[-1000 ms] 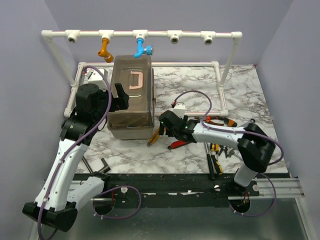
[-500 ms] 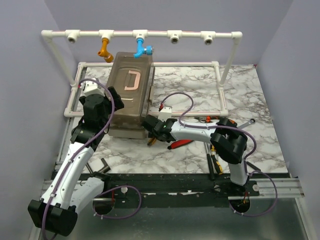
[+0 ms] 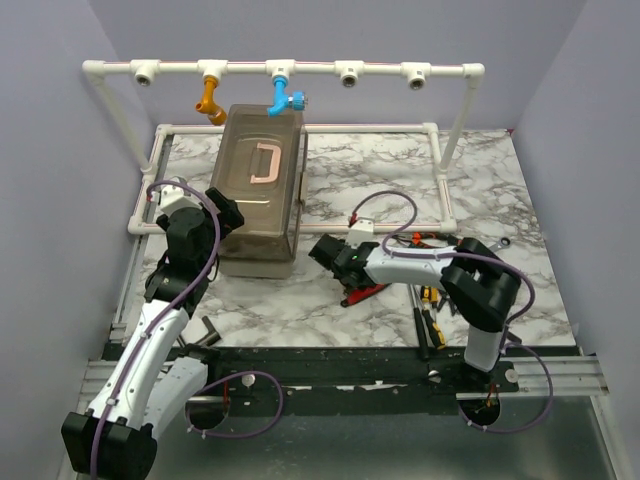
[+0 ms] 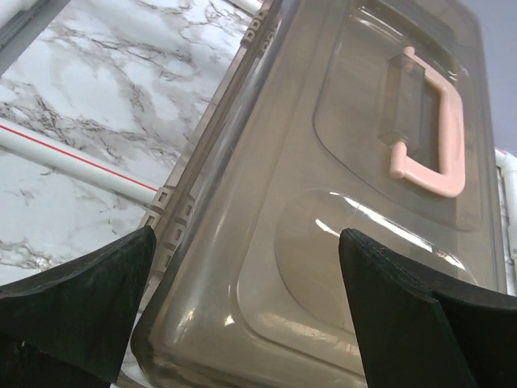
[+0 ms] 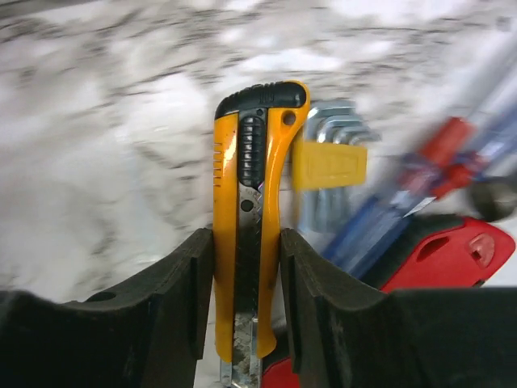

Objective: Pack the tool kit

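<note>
The tool kit's box [image 3: 258, 195] stands on the marble table with its smoky brown lid [image 4: 323, 162] down and pink handle [image 4: 428, 153] on top. My left gripper [image 3: 228, 212] hovers at the box's near left corner, and in the left wrist view the left gripper [image 4: 246, 242] is open, its fingers straddling the lid's corner without touching. My right gripper [image 3: 325, 250] is to the right of the box. In the right wrist view the right gripper [image 5: 246, 242] is shut on a yellow utility knife [image 5: 250, 162], which points away from the wrist.
A yellow hex key set [image 5: 331, 162] and a red-handled tool [image 5: 452, 250] lie just past the knife. More hand tools [image 3: 435, 300] lie at the right front. The white pipe frame [image 3: 350, 72] with orange [image 3: 210, 100] and blue [image 3: 283, 95] fittings spans the back.
My right gripper has closed on the yellow knife and drawn rightwards away from the box's front corner. The left arm has pulled back to the box's near left corner, staying open.
</note>
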`<move>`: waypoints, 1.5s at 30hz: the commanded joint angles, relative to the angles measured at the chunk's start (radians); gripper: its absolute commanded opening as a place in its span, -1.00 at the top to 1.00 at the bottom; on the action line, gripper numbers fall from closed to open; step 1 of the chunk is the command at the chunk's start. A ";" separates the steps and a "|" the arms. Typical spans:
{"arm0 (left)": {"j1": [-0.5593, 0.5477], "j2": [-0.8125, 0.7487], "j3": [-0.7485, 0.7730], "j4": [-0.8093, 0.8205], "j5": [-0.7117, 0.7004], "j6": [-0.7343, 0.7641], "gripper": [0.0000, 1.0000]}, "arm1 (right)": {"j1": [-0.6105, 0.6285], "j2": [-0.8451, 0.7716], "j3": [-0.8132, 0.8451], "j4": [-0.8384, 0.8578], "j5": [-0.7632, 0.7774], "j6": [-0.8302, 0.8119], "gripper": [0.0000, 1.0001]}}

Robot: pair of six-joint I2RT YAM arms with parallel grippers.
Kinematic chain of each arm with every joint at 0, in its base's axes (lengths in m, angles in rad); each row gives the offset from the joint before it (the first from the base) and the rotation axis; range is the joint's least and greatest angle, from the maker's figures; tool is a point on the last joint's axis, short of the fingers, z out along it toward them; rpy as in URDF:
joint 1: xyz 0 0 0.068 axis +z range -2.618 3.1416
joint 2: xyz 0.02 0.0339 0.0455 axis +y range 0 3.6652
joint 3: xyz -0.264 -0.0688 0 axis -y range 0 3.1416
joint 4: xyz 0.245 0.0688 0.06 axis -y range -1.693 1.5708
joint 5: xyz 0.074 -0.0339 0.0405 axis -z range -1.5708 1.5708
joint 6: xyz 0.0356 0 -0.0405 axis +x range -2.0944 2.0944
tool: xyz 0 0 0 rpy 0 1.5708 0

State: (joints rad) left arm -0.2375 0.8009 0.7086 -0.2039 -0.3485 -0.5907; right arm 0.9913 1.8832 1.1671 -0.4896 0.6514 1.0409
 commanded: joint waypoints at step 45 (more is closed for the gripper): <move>0.444 0.359 0.446 -0.276 0.893 0.160 -0.97 | -0.502 0.190 0.020 1.364 -1.204 0.199 -1.00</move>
State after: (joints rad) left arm 0.1867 1.1297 1.1255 -0.5110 0.4248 -0.4198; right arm 0.4831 2.0125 1.1233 0.7452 -0.4633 1.1580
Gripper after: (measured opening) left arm 0.984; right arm 0.998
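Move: The right hand already has the orange utility knife between its fingers, its middle about 1 cm ahead and 1 below. The hex keys lie some 4 cm right and 3 ahead, the red folding knife about 7 right and 4 back, and the hammer some 15 right and 7 back. The tool box stands roughly 15 ahead, 13 left and 7 above. From the open left hand, the box's middle is about 8 ahead, 5 right and 9 below. Keeping its pinch on the utility knife, the right hand drags it about 12 cm right into the tool pile and lets go. It then rises some 15 cm, swinging forward and left to the box's latch side, rolling its left side up about 70 degrees, fingers wide open. The left hand, open, lifts about 7 cm, then eases forward and down over the lid, turning 20 degrees clockwise. ##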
